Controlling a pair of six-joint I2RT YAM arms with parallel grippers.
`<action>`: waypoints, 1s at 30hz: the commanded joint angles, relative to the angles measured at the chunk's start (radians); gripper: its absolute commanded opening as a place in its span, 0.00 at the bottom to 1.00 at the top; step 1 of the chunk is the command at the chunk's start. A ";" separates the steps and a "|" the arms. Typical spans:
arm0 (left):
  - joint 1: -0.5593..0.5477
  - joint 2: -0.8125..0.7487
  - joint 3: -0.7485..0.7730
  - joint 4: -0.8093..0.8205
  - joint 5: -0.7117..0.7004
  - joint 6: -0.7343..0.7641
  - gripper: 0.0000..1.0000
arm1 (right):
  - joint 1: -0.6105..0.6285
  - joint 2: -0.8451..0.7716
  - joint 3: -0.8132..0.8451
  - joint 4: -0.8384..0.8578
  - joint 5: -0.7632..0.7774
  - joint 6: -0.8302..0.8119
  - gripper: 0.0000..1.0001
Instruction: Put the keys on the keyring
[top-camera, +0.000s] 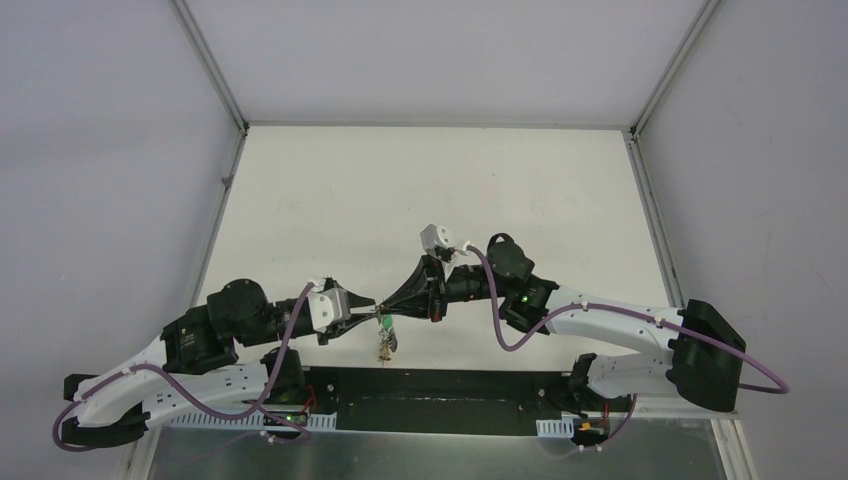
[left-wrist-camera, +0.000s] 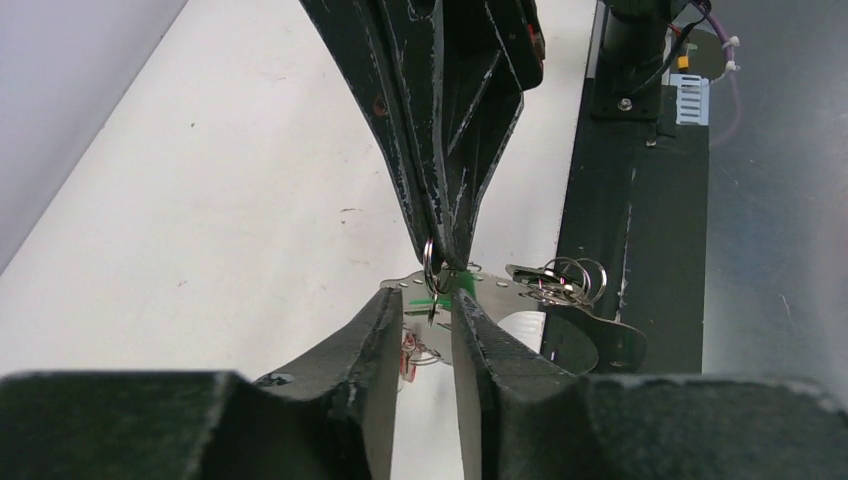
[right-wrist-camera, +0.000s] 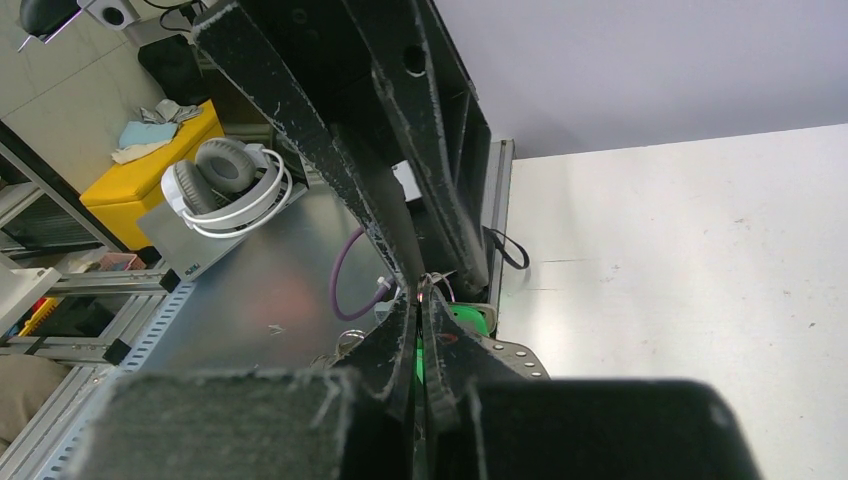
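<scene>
Both grippers meet tip to tip above the table's near edge. My right gripper is shut on the thin grey keyring, which it pinches edge-on at its fingertips. A cluster of small keys hangs below the meeting point. Among them are a green-capped key and a red-capped one. My left gripper faces the ring with its jaws a little apart. The ring's lower edge dips into that gap and touches neither pad. In the right wrist view the right gripper shows shut, with the green cap behind it.
A perforated metal plate hangs with the keys. A bunch of spare rings hangs at the plate's edge. Beyond the table edge are white headphones and a yellow box.
</scene>
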 joint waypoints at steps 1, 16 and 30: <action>-0.006 0.011 -0.002 0.063 0.036 0.027 0.22 | 0.004 -0.042 0.017 0.071 0.013 -0.005 0.00; -0.007 0.044 -0.002 -0.006 0.044 -0.022 0.05 | 0.004 -0.051 0.014 0.071 0.043 -0.013 0.00; -0.006 0.085 -0.021 0.043 0.101 -0.034 0.00 | 0.004 -0.052 0.014 0.075 0.057 -0.016 0.00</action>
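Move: The small split ring I pinch in my right fingertips stands about 2 cm to the right of my left hand, 1 cm lower and level with it front to back. From the left hand, the green tag hangs about 4 cm lower, 2 cm to the right and 1 cm back. The grey plate of the keyring hangs some 7 cm below it, 3 cm right and 2 cm back. For my right hand the split ring is right at the pads, about 1 cm left and 1 cm down. I close my left fingers from a narrow gap, first partway almost on the spot, then fully shut as I sink about 2 cm and edge 1 cm right, the tips dipping some 5 degrees. They shut on the ring metal right under my right fingertips, while my right hand stays nearly still and keeps its pinch on the split ring. ##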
